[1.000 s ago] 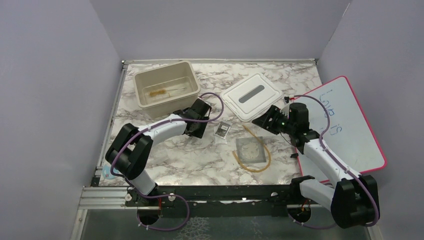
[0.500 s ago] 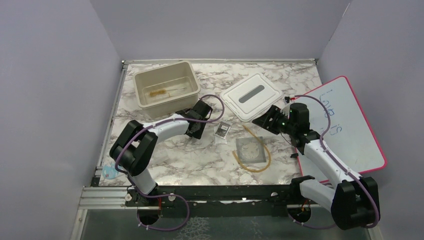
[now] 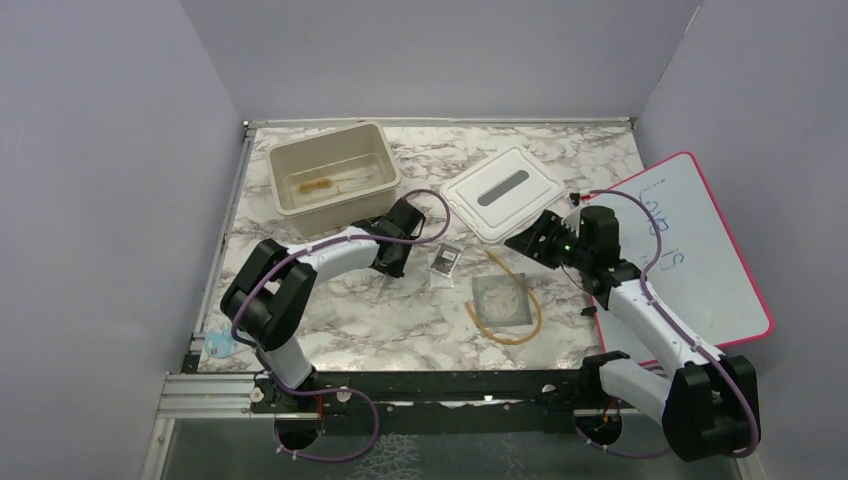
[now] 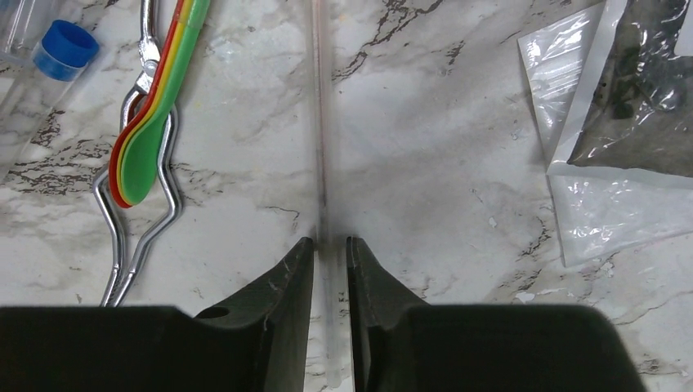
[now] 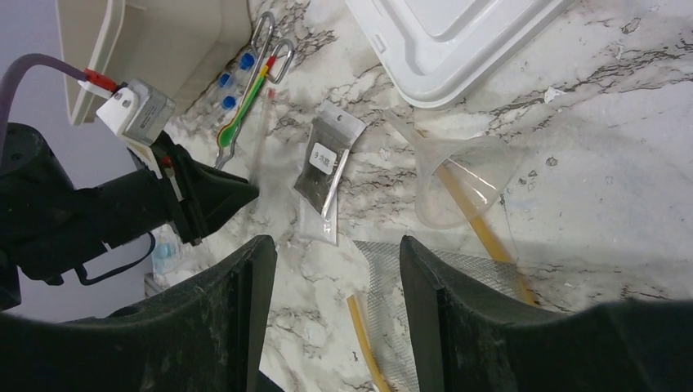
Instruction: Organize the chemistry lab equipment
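Note:
My left gripper (image 4: 330, 241) is low over the marble with its jaws narrow, standing open on either side of a thin clear rod (image 4: 320, 122) that lies between them, a small gap on each side. Left of it lie the green-handled tool (image 4: 155, 122), the metal tongs (image 4: 122, 237) and a blue-capped vial (image 4: 69, 47). The black-and-white packet (image 4: 629, 90) lies to the right. My right gripper (image 5: 337, 249) hangs open and empty above the grey wire gauze (image 5: 409, 278) and amber tubing (image 5: 474, 216). A clear funnel (image 5: 462, 184) rests on the tubing.
The beige bin (image 3: 290, 205) stands at the back left with a brown brush (image 3: 320, 184) inside. Its white lid (image 3: 505, 190) lies behind the packet (image 3: 445, 262). The red-bordered whiteboard (image 3: 700, 260) leans at the right, beside my right arm.
The left jaws have narrowed around the thin rod, and the left arm's elbow has shifted slightly. The right arm has not moved.

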You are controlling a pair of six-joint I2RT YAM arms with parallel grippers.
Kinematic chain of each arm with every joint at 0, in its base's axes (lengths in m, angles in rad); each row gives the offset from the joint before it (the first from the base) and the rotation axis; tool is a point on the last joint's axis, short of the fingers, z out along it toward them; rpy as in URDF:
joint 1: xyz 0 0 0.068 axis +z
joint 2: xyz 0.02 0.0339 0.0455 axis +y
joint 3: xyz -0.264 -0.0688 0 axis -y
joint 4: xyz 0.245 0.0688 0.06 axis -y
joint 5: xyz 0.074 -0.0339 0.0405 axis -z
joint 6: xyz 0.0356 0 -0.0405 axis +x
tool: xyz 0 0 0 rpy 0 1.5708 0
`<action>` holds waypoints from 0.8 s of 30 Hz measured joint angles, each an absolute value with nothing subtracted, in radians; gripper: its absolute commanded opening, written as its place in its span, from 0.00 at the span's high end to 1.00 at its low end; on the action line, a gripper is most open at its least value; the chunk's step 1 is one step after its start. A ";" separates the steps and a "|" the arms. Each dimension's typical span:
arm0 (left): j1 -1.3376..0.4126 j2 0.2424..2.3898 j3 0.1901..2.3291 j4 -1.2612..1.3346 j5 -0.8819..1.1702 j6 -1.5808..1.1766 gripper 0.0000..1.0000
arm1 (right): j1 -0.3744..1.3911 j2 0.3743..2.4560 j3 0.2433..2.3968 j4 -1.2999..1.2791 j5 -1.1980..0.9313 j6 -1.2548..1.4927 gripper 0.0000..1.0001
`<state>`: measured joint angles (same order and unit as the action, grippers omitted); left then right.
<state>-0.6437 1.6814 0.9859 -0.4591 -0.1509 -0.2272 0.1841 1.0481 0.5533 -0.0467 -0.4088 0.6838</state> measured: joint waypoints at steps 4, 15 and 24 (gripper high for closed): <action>-0.644 1.697 1.002 -0.462 -0.151 -0.225 0.73 | 0.184 1.040 0.553 -0.047 -0.408 0.684 0.39; -0.644 1.740 1.055 -0.468 -0.150 -0.213 1.00 | 0.184 1.031 0.553 -0.049 -0.408 0.684 0.39; -0.644 1.705 1.071 -0.567 -0.144 -0.129 1.00 | 0.184 1.018 0.554 -0.056 -0.404 0.684 0.39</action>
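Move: The clear rod lies between the left fingertips, its middle about 2 cm ahead, level sideways and 1 cm below. The coloured spoons are some 6 cm ahead and 1 cm left, the foil bag 2 cm ahead and 9 cm right. The storage bin stands about 17 cm ahead and 11 cm left, 3 cm up. From the right hand the rod is about 24 cm left, 2 cm ahead, 13 cm below. Slide the left gripper forward and to the right, about 1.5 cm low along the rod, fingers slightly open astride it. Then shut them to pinch the rod, draw back left by nearly the same amount and start lifting, about 1 cm, with a slight clockwise turn. ##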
